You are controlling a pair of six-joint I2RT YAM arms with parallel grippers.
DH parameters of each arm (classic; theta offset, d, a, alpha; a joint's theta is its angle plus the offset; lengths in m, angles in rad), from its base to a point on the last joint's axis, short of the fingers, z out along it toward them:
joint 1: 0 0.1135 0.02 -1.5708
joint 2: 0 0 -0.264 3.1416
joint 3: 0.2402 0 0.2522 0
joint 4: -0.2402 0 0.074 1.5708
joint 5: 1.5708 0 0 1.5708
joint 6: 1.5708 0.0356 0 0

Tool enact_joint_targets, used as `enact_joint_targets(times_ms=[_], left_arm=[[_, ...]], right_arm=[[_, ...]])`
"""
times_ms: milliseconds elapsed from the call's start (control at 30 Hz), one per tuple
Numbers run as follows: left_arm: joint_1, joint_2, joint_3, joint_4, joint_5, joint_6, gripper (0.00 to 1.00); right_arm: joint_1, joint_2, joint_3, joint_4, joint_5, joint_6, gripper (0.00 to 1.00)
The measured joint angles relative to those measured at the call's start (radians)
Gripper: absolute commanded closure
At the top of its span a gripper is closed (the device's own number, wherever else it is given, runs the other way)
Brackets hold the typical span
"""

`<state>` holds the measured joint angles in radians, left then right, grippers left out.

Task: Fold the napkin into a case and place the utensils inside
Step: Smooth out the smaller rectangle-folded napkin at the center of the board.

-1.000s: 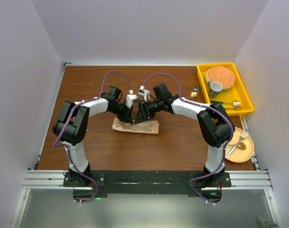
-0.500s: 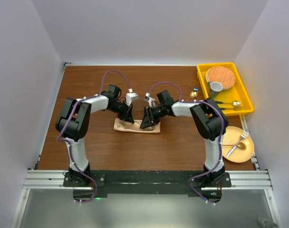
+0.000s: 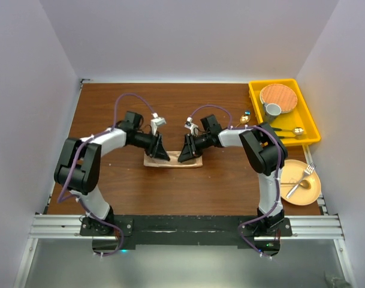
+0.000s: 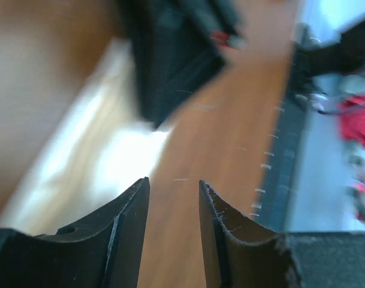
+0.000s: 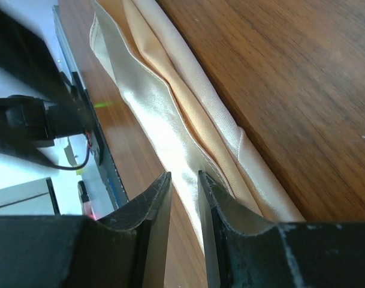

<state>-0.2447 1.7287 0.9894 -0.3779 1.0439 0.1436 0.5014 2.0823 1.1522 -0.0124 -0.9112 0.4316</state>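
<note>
The napkin (image 3: 173, 161) lies folded into a narrow peach satin strip, the case, in the middle of the table. My left gripper (image 3: 160, 151) stands at its left part, open, with nothing between the fingers; in the blurred left wrist view the left gripper (image 4: 173, 183) points past the cloth (image 4: 92, 150) at bare wood. My right gripper (image 3: 186, 152) is low at the strip's right part. In the right wrist view the right gripper (image 5: 183, 175) has its jaws narrowly apart, astride the cloth's (image 5: 152, 126) near edge. Utensils: a gold spoon (image 3: 293, 131), a blue-and-gold piece (image 3: 246, 117), a fork (image 3: 306, 171).
A yellow bin (image 3: 254, 105) at the back right holds a round wood-toned plate (image 3: 278, 95) and a grey cup (image 3: 272, 110). A beige plate (image 3: 311, 195) near the right edge carries the fork and another spoon (image 3: 294, 189). White walls close in on both sides.
My left gripper has opened, let go of the napkin and risen. My right gripper has narrowed its jaws and come down onto the strip's right part.
</note>
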Motion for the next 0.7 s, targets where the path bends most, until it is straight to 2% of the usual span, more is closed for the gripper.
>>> enact_joint_targets(times_ms=[133,267,433,533,700], left_arm=[[-0.129,-0.006,-0.127,0.184,0.032,-0.214,0.58],[-0.166,0.068,-0.165,0.334,0.029,-0.368,0.59],[-0.122,0.177,-0.18,0.48,0.028,-0.488,0.6],[-0.079,0.205,-0.204,0.533,0.076,-0.533,0.6],[0.027,0.23,-0.224,0.493,0.149,-0.495,0.6]], right_arm=[[-0.004,0.0,-0.004,0.008,-0.002,0.003,0.71],[-0.005,0.002,-0.004,0.009,-0.003,-0.002,0.72],[-0.008,0.006,-0.002,0.005,-0.012,-0.024,0.72],[-0.01,0.008,0.0,0.002,-0.018,-0.039,0.72],[-0.013,0.022,0.019,-0.024,-0.033,-0.059,0.73]])
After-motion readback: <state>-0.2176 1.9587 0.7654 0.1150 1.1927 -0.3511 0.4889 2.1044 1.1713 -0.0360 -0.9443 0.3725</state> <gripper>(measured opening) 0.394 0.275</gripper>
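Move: About 7 cm below the open left fingers lies the folded napkin, its middle some 3 cm to their right and level with them in reach, its near edge about 3 cm farther back. The right gripper is at the napkin some 5 cm to the left hand's right and 6 cm lower. From the right hand the napkin's middle is roughly 3 cm left and 1 cm below; the gold spoon lies about 12 cm ahead and 18 cm to its right. Sweeping back and to the right towards the right gripper, the left hand then sinks about 6 cm to the napkin's near edge, easing forward again, and finishes with a leftward stroke of some 4 cm along that edge. Its forward side dips some 25 degrees, the fingers keep their part-open gap and come against the edge; the right fingers stay resting on the napkin. ##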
